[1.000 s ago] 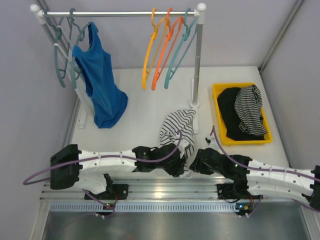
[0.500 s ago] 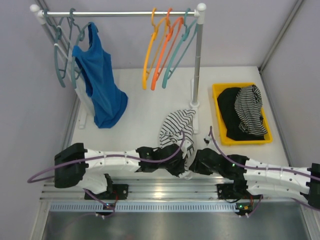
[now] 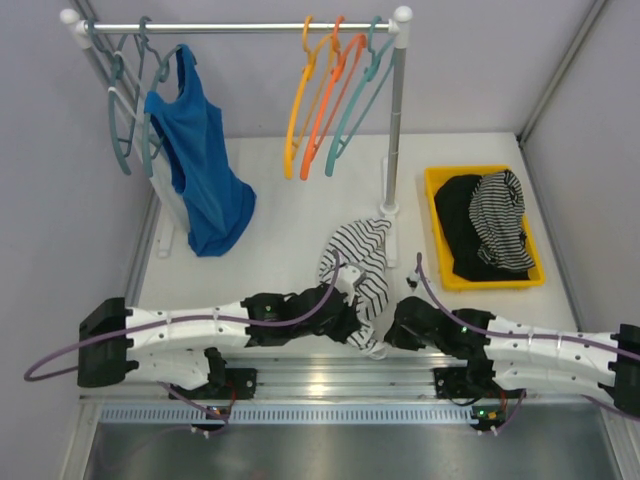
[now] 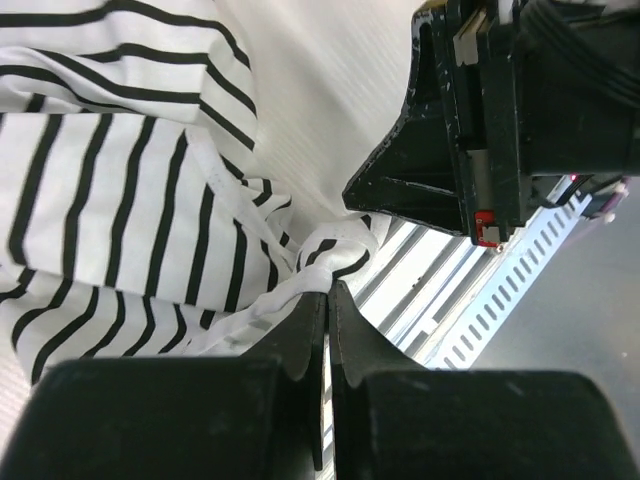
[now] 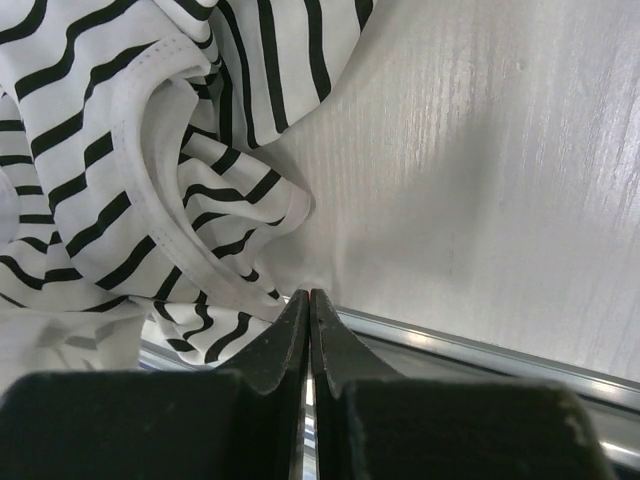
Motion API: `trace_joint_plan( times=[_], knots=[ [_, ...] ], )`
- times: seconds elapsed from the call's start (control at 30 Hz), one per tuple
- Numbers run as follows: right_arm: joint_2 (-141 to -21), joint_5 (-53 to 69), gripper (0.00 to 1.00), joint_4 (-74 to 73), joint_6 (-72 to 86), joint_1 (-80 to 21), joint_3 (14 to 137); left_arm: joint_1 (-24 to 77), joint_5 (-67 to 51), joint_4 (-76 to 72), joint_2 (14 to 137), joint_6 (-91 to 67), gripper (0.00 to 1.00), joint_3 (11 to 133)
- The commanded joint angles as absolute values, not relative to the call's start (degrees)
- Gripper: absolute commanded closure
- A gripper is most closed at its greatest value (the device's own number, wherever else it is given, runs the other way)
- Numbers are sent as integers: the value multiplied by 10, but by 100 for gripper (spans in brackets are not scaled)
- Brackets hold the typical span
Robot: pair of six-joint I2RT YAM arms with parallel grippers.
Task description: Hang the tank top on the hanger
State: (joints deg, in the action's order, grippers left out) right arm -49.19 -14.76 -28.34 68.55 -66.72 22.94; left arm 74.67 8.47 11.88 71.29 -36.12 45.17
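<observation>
The tank top (image 3: pixel 358 255), white with bold black stripes, lies crumpled on the table in front of both arms. My left gripper (image 3: pixel 358 326) is at its near edge. In the left wrist view the jaws (image 4: pixel 328 290) are shut, with a gathered fold of the tank top (image 4: pixel 120 200) pinched at their tips. My right gripper (image 3: pixel 393 335) faces it from the right. In its wrist view it is shut (image 5: pixel 310 293) and empty, just beside the tank top's hem (image 5: pixel 120 180). The amber hanger (image 3: pixel 296 110) hangs on the rail, far from both grippers.
The rail (image 3: pixel 240 27) also carries a redder orange hanger (image 3: pixel 325 110), a teal hanger (image 3: pixel 355 110), several teal hangers at the left (image 3: pixel 125 120) and a blue top (image 3: pixel 200 170). The rack post (image 3: pixel 395 120) stands behind the tank top. A yellow bin (image 3: pixel 435 230) holds dark garments (image 3: pixel 490 225).
Both grippers have closed, the left one on the near edge of the tank top. The left arm's rear section has swung leftward and lower.
</observation>
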Motion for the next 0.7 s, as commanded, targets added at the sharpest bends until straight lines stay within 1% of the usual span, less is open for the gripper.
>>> trace_joint_plan(
  times=[0.0, 0.13, 0.17, 0.2, 0.23, 0.3, 0.4, 0.53, 0.67],
  knots=[
    [-483, -157, 100, -279, 679, -675, 258, 743, 132, 139, 664, -381, 100, 439],
    [-469, -164, 99, -301, 679, -676, 269, 737, 162, 159, 622, -394, 100, 421],
    [-463, -164, 95, -305, 678, -675, 272, 734, 165, 158, 615, -394, 100, 418],
    [-459, -165, 85, -312, 678, -675, 273, 733, 167, 163, 606, -395, 100, 412],
    [-452, -164, 80, -313, 674, -675, 276, 732, 166, 164, 601, -396, 100, 411],
    [-442, -160, 73, -299, 658, -677, 272, 732, 163, 168, 599, -399, 100, 406],
    [-413, -156, 66, -271, 647, -686, 238, 732, 163, 171, 589, -410, 100, 393],
    [-348, -144, 67, -226, 641, -696, 184, 731, 167, 173, 577, -415, 100, 384],
    [-309, -141, 68, -223, 640, -706, 152, 731, 171, 178, 577, -420, 100, 381]
  ],
)
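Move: My left hand already pinches a hem of the tank top, whose middle lies about 16 cm ahead and some 11 cm below, straight ahead. My shut right fingers are by the cloth's near end, which lies roughly 3 cm to their left, 1 cm back and 3 cm below; from them the tank top's middle is some 16 cm ahead and 8 cm left. The rack foot's near tip stands about 20 cm straight ahead of my right hand, the yellow basket about 29 cm ahead and 23 cm right. I keep the hem pinched in my left hand and draw it left about 5 cm, away from my right hand, lifting some 2 cm and sinking back as the wrist turns counter-clockwise about 10 degrees. My right fingers open to about a third while the hand rises some 3 cm beside the near end, tilting about 10 degrees, then it dips again and eases slightly back. ##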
